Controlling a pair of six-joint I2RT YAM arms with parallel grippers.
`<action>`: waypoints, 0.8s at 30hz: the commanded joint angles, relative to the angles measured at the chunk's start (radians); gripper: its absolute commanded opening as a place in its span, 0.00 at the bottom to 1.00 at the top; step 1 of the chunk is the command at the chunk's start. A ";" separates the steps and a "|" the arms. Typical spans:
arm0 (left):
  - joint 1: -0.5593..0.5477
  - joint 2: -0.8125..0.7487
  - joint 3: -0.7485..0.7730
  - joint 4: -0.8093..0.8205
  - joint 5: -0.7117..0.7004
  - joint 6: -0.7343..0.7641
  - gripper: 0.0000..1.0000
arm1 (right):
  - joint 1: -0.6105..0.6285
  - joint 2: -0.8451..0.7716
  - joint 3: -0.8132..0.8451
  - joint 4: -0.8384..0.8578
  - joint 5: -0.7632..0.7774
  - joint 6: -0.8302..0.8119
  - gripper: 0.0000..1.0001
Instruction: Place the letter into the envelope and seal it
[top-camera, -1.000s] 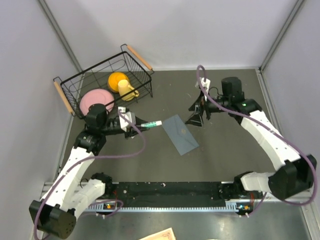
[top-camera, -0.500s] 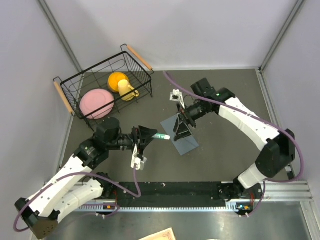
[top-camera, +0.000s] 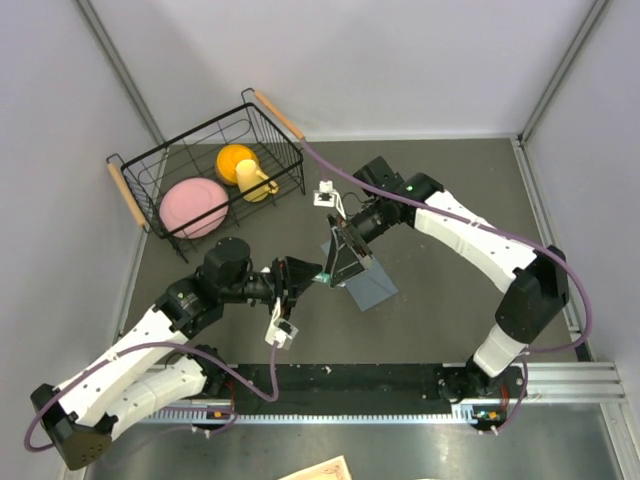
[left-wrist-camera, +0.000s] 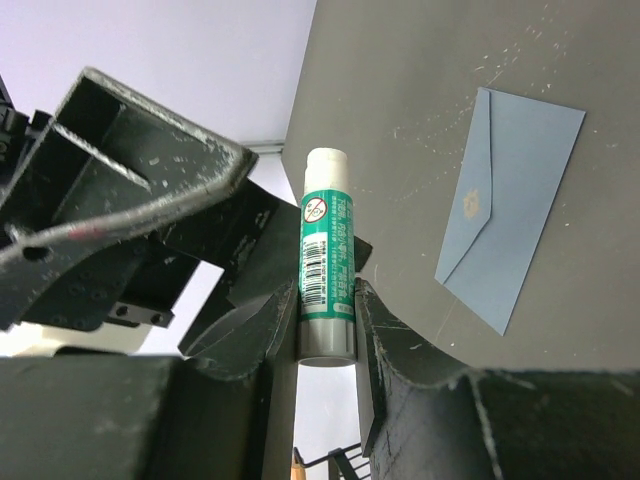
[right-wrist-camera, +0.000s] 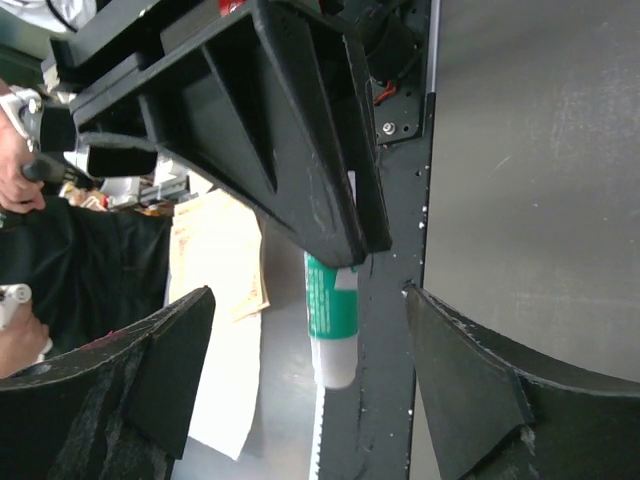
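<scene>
My left gripper (left-wrist-camera: 326, 300) is shut on the lower end of a white-and-green glue stick (left-wrist-camera: 327, 245), which it holds out over the table with its white cap pointing away. The right gripper (right-wrist-camera: 305, 310) stands open around that cap (right-wrist-camera: 334, 360), with a gap on both sides. From above, the two grippers (top-camera: 300, 276) (top-camera: 341, 262) meet tip to tip over the left end of the envelope (top-camera: 376, 288). The blue-grey envelope (left-wrist-camera: 510, 200) lies flat with its flap down and a gold spot showing. The letter is not in view.
A wire basket (top-camera: 150, 165) at the back left holds a pink plate (top-camera: 195, 205) and a yellow cup (top-camera: 243, 168). Grey walls close in the table on three sides. A printed cream sheet (top-camera: 320, 469) lies beyond the near rail.
The left arm has turned its gripper and shifted the glue stick slightly back and right. The right arm has come left across the envelope, and its jaws now straddle the cap, a little narrower.
</scene>
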 joint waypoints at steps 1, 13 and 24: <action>-0.008 0.012 0.024 0.005 0.006 0.027 0.00 | 0.033 0.033 0.066 0.034 -0.046 0.025 0.74; -0.008 -0.005 0.000 0.013 -0.028 -0.032 0.00 | 0.053 0.022 0.012 0.042 -0.029 0.022 0.28; -0.008 -0.040 -0.010 0.014 -0.057 -0.124 0.00 | 0.048 0.011 0.009 0.042 -0.026 0.023 0.08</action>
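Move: The glue stick's middle lies about 3 cm to the right hand's left, 1 cm back and 1 cm lower, already between its open fingers. The left hand already grips the stick near its base; its middle is some 3 cm right of that hand and 1 cm lower. The envelope lies on the table, roughly 6 cm to the right hand's right, 1 cm back and 22 cm below. Easing about 1.5 cm left and 1 cm down, the right hand closes, pinching the left-held stick below its white end. ##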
